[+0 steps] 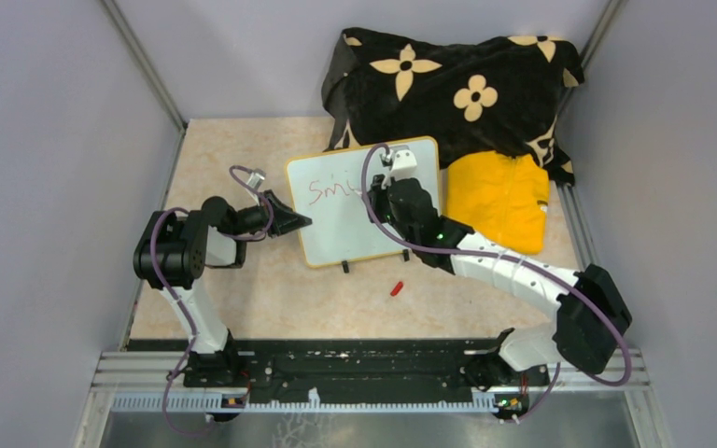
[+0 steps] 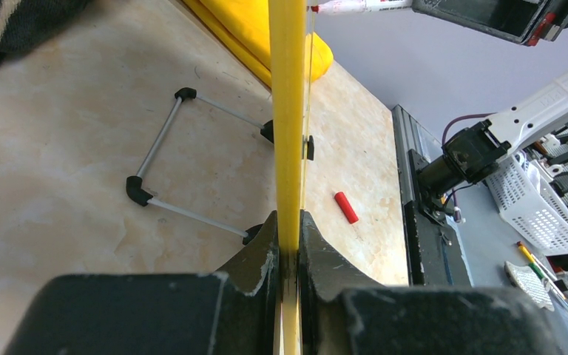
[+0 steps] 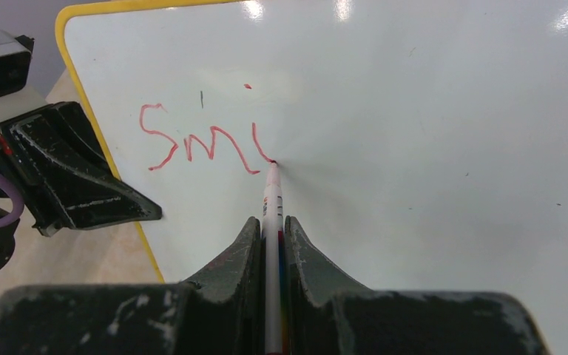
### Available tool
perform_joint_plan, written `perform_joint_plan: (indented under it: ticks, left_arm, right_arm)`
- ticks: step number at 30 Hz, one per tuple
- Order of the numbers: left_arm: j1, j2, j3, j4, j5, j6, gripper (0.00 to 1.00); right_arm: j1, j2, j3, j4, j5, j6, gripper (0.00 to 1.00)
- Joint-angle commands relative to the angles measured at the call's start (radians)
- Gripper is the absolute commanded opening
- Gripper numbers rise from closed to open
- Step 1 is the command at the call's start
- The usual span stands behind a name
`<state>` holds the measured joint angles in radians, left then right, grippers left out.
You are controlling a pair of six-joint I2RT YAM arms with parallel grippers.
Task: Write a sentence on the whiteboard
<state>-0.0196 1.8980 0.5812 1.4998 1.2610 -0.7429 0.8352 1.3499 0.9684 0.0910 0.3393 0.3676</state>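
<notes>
The whiteboard [image 1: 350, 219] stands tilted on its black feet mid-table, its yellow frame [image 2: 288, 111] seen edge-on in the left wrist view. My left gripper [image 1: 301, 222] is shut on the frame's left edge. Red letters "Smi" of the sentence [image 3: 203, 144] sit at the upper left of the board [image 3: 414, 148]. My right gripper [image 3: 271, 225] is shut on the red-and-white marker pen [image 3: 272, 196], whose tip touches the board at the bottom of the last stroke. From above, the right gripper [image 1: 387, 177] is just right of the red writing [image 1: 331, 189].
A red pen cap [image 1: 397, 288] lies on the table in front of the board, also in the left wrist view [image 2: 346, 207]. A black flowered blanket [image 1: 448, 84] and a yellow cloth [image 1: 499, 196] lie behind and right of the board. The board's wire stand [image 2: 185, 159] rests behind it.
</notes>
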Motion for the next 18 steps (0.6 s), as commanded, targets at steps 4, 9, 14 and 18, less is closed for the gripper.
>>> perform_joint_plan:
  ticks: [4, 9, 14, 18]
  left_arm:
    - [-0.002, 0.003, 0.009, -0.033, -0.005, 0.060, 0.00]
    - [-0.003, 0.000, 0.009, -0.035, -0.006, 0.061, 0.00]
    - [-0.002, 0.004, 0.011, -0.035, -0.005, 0.060, 0.00]
    - [-0.002, 0.004, 0.011, -0.035, -0.007, 0.061, 0.00]
  right_arm:
    - [-0.020, -0.080, 0.073, 0.007, 0.034, -0.028, 0.00]
    - [-0.036, -0.066, 0.109, 0.021, 0.032, -0.040, 0.00]
    - [-0.043, -0.042, 0.147, 0.041, 0.029, -0.056, 0.00]
    - [-0.056, -0.014, 0.185, 0.043, 0.019, -0.059, 0.00]
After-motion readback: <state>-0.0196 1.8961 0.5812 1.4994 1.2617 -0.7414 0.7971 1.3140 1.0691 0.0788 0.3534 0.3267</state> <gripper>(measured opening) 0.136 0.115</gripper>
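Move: The marker tip in the right gripper is on the whiteboard at the foot of the i. The blank spot to the upper right of the i lies about 7 cm ahead of that hand, 1 cm left and 4 cm above. The i sits 6 cm ahead and 4 cm left, the S 4 cm ahead and 11 cm left, both just below hand height. From the left gripper the spot is roughly 7 cm ahead, 11 cm right and 10 cm up. Lift the marker off the foot of the i: ease the right gripper about 1 cm to its right, then carry it up about 6 cm and slightly forward towards the board's top edge, tipping the fingers up some 5 degrees. Keep the marker pinched, and keep the left gripper still, holding the board's left edge. ##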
